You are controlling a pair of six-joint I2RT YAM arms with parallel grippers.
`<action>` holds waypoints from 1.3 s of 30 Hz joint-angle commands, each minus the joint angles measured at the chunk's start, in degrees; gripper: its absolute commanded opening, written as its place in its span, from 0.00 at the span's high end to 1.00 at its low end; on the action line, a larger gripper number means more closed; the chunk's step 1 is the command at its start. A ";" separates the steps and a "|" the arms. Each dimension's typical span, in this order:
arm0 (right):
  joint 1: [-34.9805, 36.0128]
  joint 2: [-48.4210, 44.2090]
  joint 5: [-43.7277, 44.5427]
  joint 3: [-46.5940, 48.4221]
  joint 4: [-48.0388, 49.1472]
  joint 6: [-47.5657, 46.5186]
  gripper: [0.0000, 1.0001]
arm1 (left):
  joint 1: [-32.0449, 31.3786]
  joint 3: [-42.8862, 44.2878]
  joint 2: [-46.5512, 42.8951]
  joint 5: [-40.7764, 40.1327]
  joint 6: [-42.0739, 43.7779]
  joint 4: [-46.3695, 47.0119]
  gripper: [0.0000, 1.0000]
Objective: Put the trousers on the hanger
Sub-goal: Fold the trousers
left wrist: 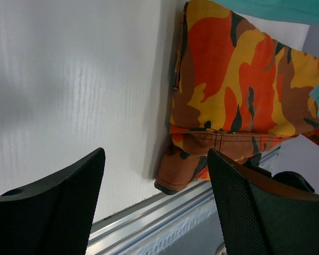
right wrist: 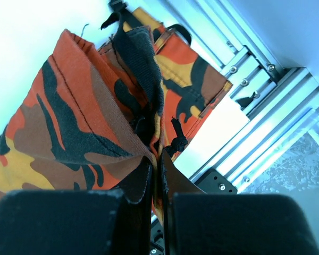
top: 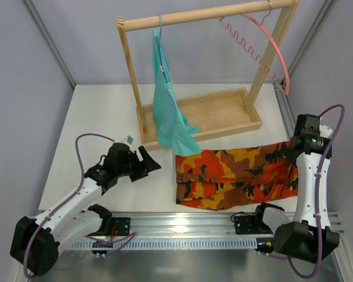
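Note:
The camouflage trousers lie folded on the white table, right of centre near the front rail. My right gripper is shut on their right end; in the right wrist view the fabric is pinched between the closed fingers. My left gripper hovers open to the left of the trousers, apart from them; its wrist view shows the trousers' left folded edge ahead between the spread fingers. The pink hanger hangs by its hook on the right end of the wooden rail.
A wooden rack stands at the back of the table. A teal garment hangs from its rail on a thin hanger, its hem reaching down to the trousers' top left corner. A metal rail runs along the near edge.

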 commanded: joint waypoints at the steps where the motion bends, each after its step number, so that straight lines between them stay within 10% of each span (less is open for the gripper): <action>1: -3.87 0.76 1.38 -0.64 4.97 -1.78 0.96 | -2.07 -0.57 0.30 0.56 -3.35 8.00 0.21; 13: -10.29 -1.96 -5.02 -1.87 10.60 1.83 0.96 | -11.47 -0.41 9.80 -3.39 -7.05 17.60 0.21; 24: -7.40 -13.90 -43.09 -5.82 12.09 5.85 0.96 | -10.34 17.51 7.34 -23.78 2.52 -12.97 0.22; 39: 49.00 -22.10 -17.63 -19.27 18.33 32.84 0.96 | -8.05 30.01 4.01 -12.89 8.15 -19.33 0.25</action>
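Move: The right hand holds an upper edge of the folded trousers at their right end. The pile's middle lies about 20 cm to its left, 3 cm back and 17 cm below. The teal shirt's hem hangs some 38 cm left and 5 cm ahead of it, and the wooden tray's middle is about 33 cm left and 22 cm ahead. From the empty left hand, the pile's middle is about 32 cm to the right, 3 cm back and 9 cm lower. Keeping its pinch on the trousers' edge, the right hand eases about 3 cm farther right, then sweeps left some 25 cm over the pile, arching up about 5 cm and sinking again, while rolling its left side up and turning counter-clockwise about 35 degrees. The open left hand dips rightward towards the pile, then backs off left and rises well above its start, slightly forward. ##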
